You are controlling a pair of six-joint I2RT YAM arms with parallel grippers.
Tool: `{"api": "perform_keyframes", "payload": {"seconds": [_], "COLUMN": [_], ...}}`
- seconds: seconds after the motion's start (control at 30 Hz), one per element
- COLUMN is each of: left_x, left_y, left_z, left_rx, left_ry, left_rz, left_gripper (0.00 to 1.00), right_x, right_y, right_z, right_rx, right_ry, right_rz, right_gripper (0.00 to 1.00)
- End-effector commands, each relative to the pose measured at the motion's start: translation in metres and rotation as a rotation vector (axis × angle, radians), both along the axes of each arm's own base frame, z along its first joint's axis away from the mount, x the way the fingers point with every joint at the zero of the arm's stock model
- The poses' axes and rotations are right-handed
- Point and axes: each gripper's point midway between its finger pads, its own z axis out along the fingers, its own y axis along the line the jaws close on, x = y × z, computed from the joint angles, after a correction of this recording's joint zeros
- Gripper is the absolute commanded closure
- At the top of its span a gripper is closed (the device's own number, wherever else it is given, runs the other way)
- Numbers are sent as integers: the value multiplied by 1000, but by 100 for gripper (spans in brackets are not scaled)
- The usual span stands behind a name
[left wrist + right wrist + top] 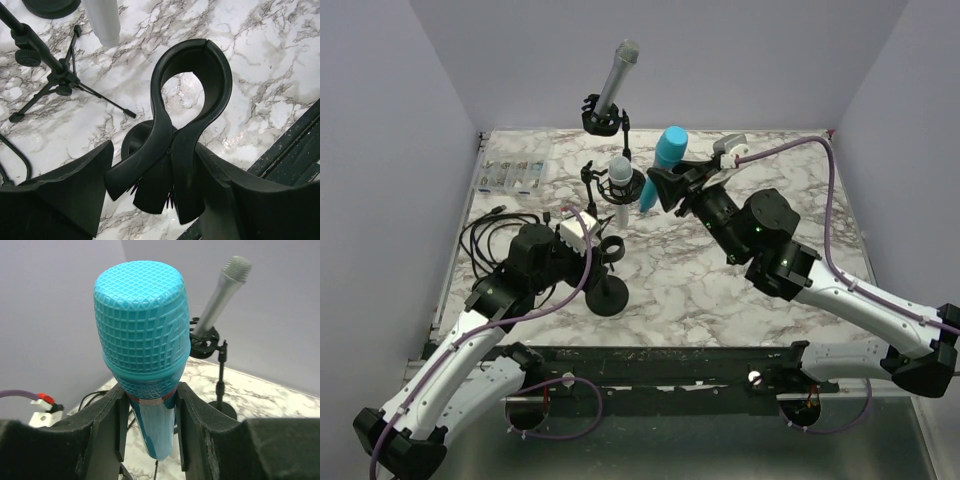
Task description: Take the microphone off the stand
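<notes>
The blue microphone [666, 158] is free of its stand and upright between the fingers of my right gripper [663, 190], above the table's middle back. In the right wrist view the gripper [150, 412] is shut on the blue handle just under the mesh head [142, 325]. The black stand has a round base [608, 298] and an empty spring clip [610, 247]. My left gripper [596, 250] is opening around the clip's levers. In the left wrist view the clip's ring [192, 90] is empty, with the gripper [155, 192] around its levers and the base [134, 142] below.
A grey microphone [617, 78] sits in a stand at the back, also in the right wrist view [220, 295]. A white microphone [620, 180] stands in a tripod [60, 82]. Black cables [490, 235] and a clear parts box [515, 172] lie at the left.
</notes>
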Motion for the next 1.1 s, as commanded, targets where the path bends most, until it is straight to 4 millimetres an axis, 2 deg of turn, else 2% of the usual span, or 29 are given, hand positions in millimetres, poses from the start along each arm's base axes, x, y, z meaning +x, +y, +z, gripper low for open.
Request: {"api": "perform_keyframes", "payload": {"seconds": [0.0,0.03,0.1,0.13,0.3,0.43,0.63,0.73,0.87,1.07], "left_x": [-1,-3,-5,-6,-11,-12,-9,-9,-10,-5], "left_y": [2,0,-1,-2,-7,-7,-8,-8,-3,13], "left_z": [17,19,22,24,34,49,56,66,85,127], "left_rx": [-36,-45,-59,-67,-109,-137,-149,-167,-172,-211], "left_ry": [-58,-61,-71,-75,-94,-132,-107,-128,-170,-306], "left_rz": [7,-3,-16,-21,-46,-47,-28,-26,-8,74], "left_gripper": [34,32,7,2,2,3,3,2,2,2], "right_x": [5,5,6,6,5,2,11,15,31,72], "right_y": [-37,-42,-48,-50,-60,-64,-83,-92,-109,-134], "right_z": [-13,-18,-33,-40,-71,-82,-104,-129,-154,-194], "right_rx": [-40,-51,-83,-99,-136,-150,-176,-246,-308,-324], "right_ry": [12,20,46,59,123,153,217,257,320,486], "right_rz": [-147,-161,-185,-196,-223,-228,-354,-427,-543,-630], "right_gripper": [99,99,99,99,99,99,99,99,99,99]}}
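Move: The right hand, already holding the blue microphone clear of its stand, has open marble for it about 17 cm to its right, 8 cm ahead and 42 cm below. From that hand the empty stand clip lies 11 cm left, 2 cm back and 26 cm down; the white microphone, 10 cm left, 14 cm ahead and 24 cm down. From the left hand, the clip is 3 cm ahead, 3 cm right and 2 cm lower, the marble spot 13 cm ahead, 31 cm right and 19 cm lower. Keep the blue microphone pinched in the right gripper and swing it right, away from the stand, then lower it some 17 cm, going on to the right and finally forward over the open marble, while turning the wrist about 30 degrees clockwise and tipping the fingers down. Meanwhile open the left gripper fully and raise it nearly 9 cm off the clip's tails, tilting it slightly up. ##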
